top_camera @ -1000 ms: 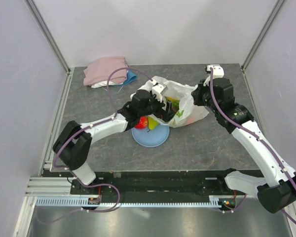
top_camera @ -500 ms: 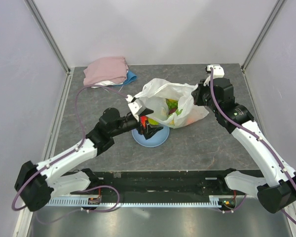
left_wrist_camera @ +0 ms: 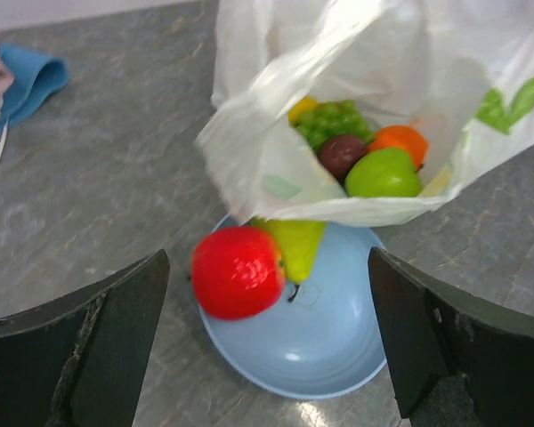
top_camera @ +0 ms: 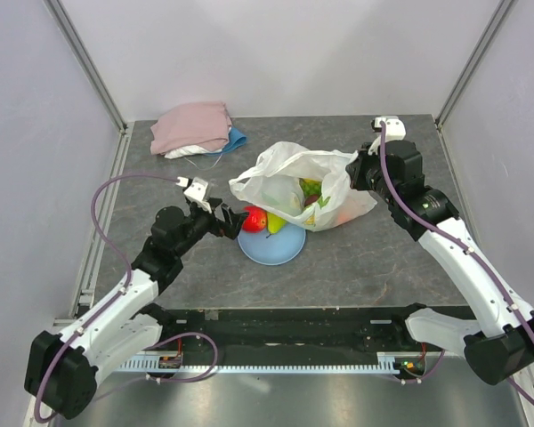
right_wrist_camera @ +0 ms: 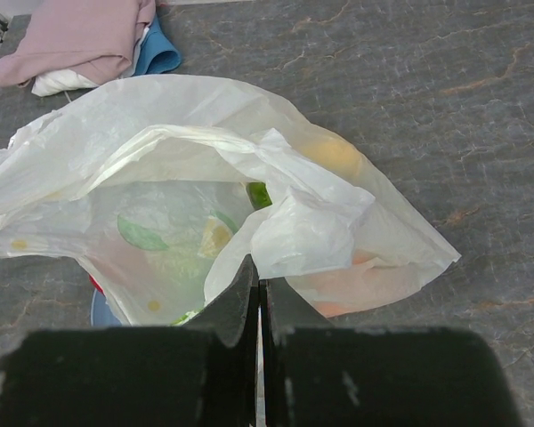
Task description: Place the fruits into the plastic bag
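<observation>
The plastic bag point(top_camera: 304, 185) lies open behind the light-blue plate point(top_camera: 276, 252). Inside the plastic bag point(left_wrist_camera: 356, 62) I see green grapes point(left_wrist_camera: 334, 120), a dark brown-red fruit point(left_wrist_camera: 341, 153), an orange point(left_wrist_camera: 402, 140), a green apple point(left_wrist_camera: 383, 173) and a bit of yellow mango point(left_wrist_camera: 301, 108). A red apple point(left_wrist_camera: 238, 271) and a yellow-green pear point(left_wrist_camera: 295, 249) rest on the plate's far rim, at the bag's mouth. My left gripper point(top_camera: 221, 219) hangs open and empty just left of the apple point(top_camera: 253, 219). My right gripper point(right_wrist_camera: 258, 286) is shut on a fold of the bag's edge point(right_wrist_camera: 303, 233).
A folded pink cloth point(top_camera: 191, 126) lies on a blue cloth point(top_camera: 237, 139) at the back left. Metal frame posts and pale walls enclose the grey table point(top_camera: 356, 258) on three sides.
My left arm has drawn back out of the bag's mouth, leftwards and towards the near edge, still open. The right arm and the bag's held edge have stayed put.
</observation>
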{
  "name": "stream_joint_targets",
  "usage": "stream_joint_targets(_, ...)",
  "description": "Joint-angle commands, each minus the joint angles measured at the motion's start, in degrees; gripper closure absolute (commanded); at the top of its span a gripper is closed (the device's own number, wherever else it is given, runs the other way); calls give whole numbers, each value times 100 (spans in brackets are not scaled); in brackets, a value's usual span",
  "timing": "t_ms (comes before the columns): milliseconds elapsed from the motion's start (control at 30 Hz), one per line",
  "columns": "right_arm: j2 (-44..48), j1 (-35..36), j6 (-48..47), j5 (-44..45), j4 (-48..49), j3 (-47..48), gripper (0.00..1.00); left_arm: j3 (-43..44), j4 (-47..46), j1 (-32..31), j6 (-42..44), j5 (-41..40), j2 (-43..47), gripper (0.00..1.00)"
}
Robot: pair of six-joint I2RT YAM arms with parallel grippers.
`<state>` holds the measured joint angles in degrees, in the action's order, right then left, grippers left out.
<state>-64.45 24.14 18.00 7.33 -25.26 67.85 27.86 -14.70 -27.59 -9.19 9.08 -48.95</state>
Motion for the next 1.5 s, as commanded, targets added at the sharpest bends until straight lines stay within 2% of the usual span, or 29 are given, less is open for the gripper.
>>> stream_joint_targets(0, 152, -32, -7, -13, 152, -27, 100, -298, -296, 315, -671, -206, 35, 1)
stream_joint_targets(267, 125, -41, -7, -39, 153, -18, 100, 71, 169, 457, -707, -74, -1178, 1)
stream_joint_targets(400, 134, -41, -7, -30, 144, -27, 100, 79, -366, 457, -882, 181, -1520, 1)
stream_joint_targets(667, 125, -32, -7, -13, 144, -35, 100, 580, -490, 457, -830, 559, -2539, 4)
stream_joint_targets(1033, 55, -41, -16, -4, 144, -35, 100, 1011, -622, 448, -672, 884, -3410, 5)
stream_joint_targets(1467, 64, -59, -25, 14, 144, -71, 100, 1143, -543, 439, -584, 1087, -3929, 5)
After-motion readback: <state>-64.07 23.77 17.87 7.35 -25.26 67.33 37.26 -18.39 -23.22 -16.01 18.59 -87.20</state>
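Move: The red fruit lies roughly 7 cm ahead of the left hand, 5 cm to its right and 17 cm below. The green pear sits 6 cm farther right, level with the red fruit; the blue plate's middle is some 3 cm ahead of the hand, 10 cm right and 20 cm below. The bag's middle lies about 17 cm ahead and 21 cm right, 14 cm below. From the right hand, the red fruit is roughly 6 cm back, 24 cm left and 25 cm below. Down onto the red fruit goes the left hand, sinking about 14 cm, fast at first and then slower while it eases some 5 cm forward. After a brief drift left it works back to the right, tipping its fingers nearly 30 degrees farther down. They stay wide open, coming to either side of the fruit, with no touch to be seen; the right hand holds still, keeping its closed grip on the bag. ##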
